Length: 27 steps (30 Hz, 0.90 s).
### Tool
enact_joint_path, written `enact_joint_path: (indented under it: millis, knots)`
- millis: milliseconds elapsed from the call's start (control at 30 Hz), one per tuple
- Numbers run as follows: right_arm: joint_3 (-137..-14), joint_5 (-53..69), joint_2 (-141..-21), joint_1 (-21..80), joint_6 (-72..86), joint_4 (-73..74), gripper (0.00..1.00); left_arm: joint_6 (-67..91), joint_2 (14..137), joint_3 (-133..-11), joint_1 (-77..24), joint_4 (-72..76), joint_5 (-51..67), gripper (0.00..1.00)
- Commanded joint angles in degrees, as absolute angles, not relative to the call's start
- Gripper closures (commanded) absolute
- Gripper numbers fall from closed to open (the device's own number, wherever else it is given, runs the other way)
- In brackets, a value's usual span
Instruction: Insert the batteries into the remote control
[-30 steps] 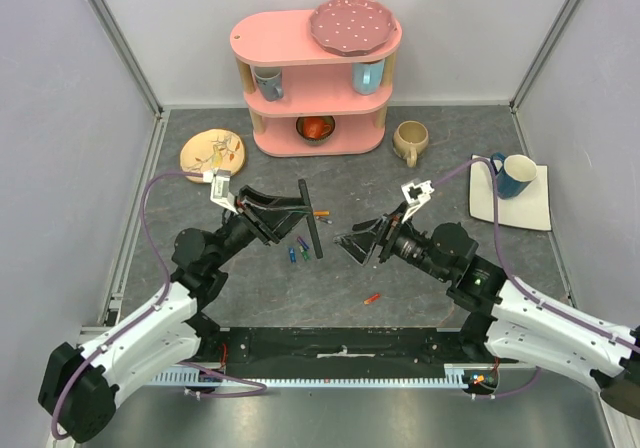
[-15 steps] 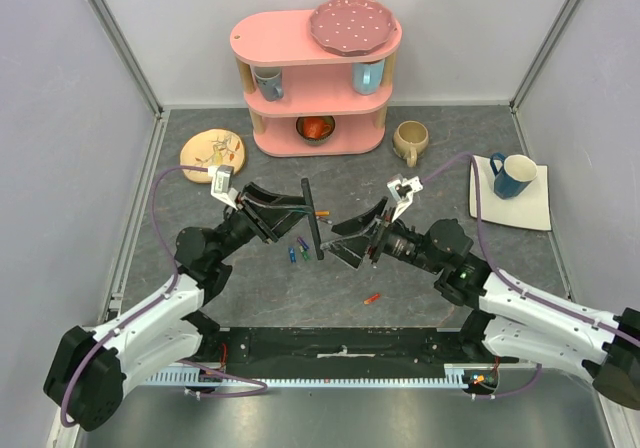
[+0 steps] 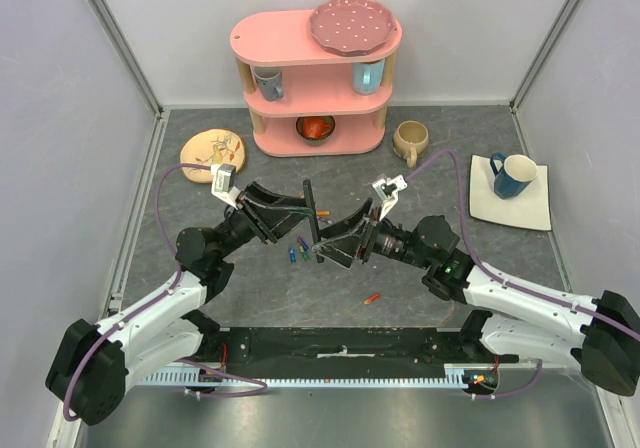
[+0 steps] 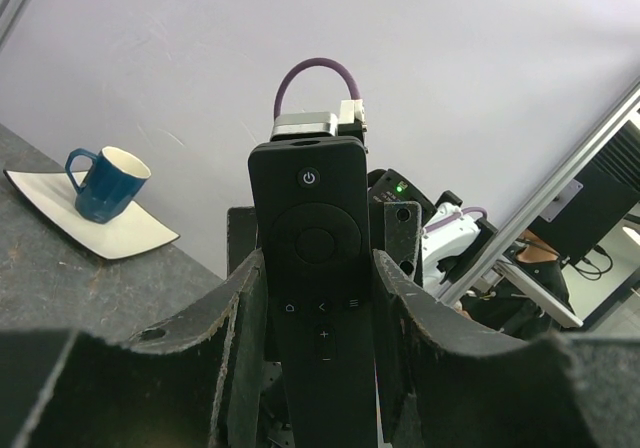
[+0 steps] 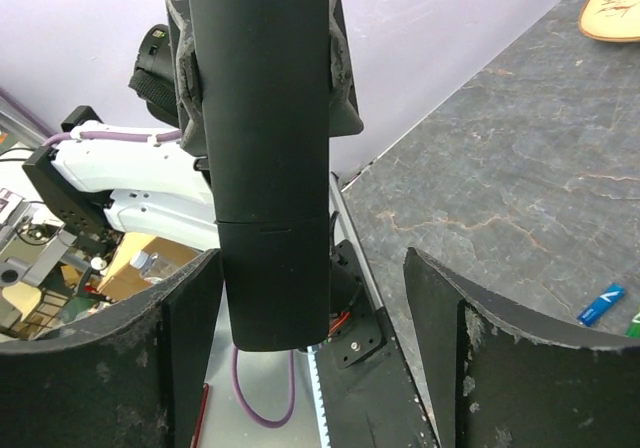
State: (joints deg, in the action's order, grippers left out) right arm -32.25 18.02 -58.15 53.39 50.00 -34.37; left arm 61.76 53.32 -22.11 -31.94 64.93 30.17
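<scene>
My left gripper is shut on the remote control, a slim black bar held up off the table. In the left wrist view its button face sits clamped between my fingers. My right gripper is open around the remote's lower end. In the right wrist view the remote's back lies close to one finger, with a wide gap to the other. Batteries lie on the table: blue, green and purple ones, an orange one and a red one.
A pink shelf with a plate and mugs stands at the back. A beige mug is beside it. A blue mug rests on a white square plate at right. A wooden plate lies at left.
My right gripper has moved left to the remote, its jaws now either side of the lower end and slightly narrower. The left arm has held still with the remote.
</scene>
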Motion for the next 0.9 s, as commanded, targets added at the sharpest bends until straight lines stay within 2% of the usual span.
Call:
enact_joint_path:
  millis: [0,200,467,500,533,600,633,700,733,867]
  knots:
    - [-32.3,21.1,-59.0,53.2,51.3,-40.0,0.21,63.5,53.3,-23.2,-31.7,68.6,30.6,0.98]
    - [-32.2,22.8,-60.1,53.2,52.1,-42.0,0.3,63.8,53.6,-23.1,-31.7,69.1,30.6,0.98]
    - [-32.2,24.5,-60.5,53.2,51.0,-41.3,0.53,63.6,53.3,-22.9,-31.7,67.9,30.1,0.98]
    - [-32.3,24.4,-60.3,53.2,50.7,-40.5,0.54,63.5,53.2,-22.9,-31.6,67.4,30.1,0.93]
    - [-32.3,24.3,-59.6,53.2,49.8,-39.6,0.56,63.5,53.0,-22.9,-31.6,66.9,30.2,0.69]
    - [-33.0,24.1,-58.8,53.2,48.4,-36.4,0.57,63.5,52.8,-23.2,-31.3,65.0,30.6,0.44]
    - [-33.3,24.1,-57.9,53.2,46.9,-35.0,0.58,63.4,52.5,-23.6,-31.0,64.1,30.8,0.28]
    - [-34.0,23.9,-55.8,53.2,45.3,-30.8,0.58,62.6,51.9,-24.2,-30.1,59.5,31.7,0.17]
    - [-34.2,23.6,-55.1,53.2,43.0,-28.8,0.59,62.1,51.0,-24.8,-29.6,57.7,32.3,0.04]
    - [-37.7,21.6,-51.6,53.3,36.0,-13.8,0.59,59.4,47.8,-25.5,-26.6,49.2,32.5,0.02]
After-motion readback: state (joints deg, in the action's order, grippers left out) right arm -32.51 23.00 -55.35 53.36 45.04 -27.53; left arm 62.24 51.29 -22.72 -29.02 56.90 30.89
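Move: The remote control stands slanted in the left fingers, its middle about 1 cm back, right and below that hand. From the right hand, whose open fingers already straddle the battery-cover end, its middle is some 4 cm ahead, 1 left and 3 up. On the table, roughly 28 cm below the right hand, the blue battery lies 6 cm ahead and 7 left, the green one 6 ahead and 4 left, the orange one about 15 straight ahead. Hold the left gripper still on the remote while the right eases about 1 cm back and slightly left, closing its fingers to pinch the battery-cover end. Then open the left fingers wide and slip them forward and down a couple of centimetres, as the right, keeping its grip, takes the remote down, right and a little back by some 2 cm. ##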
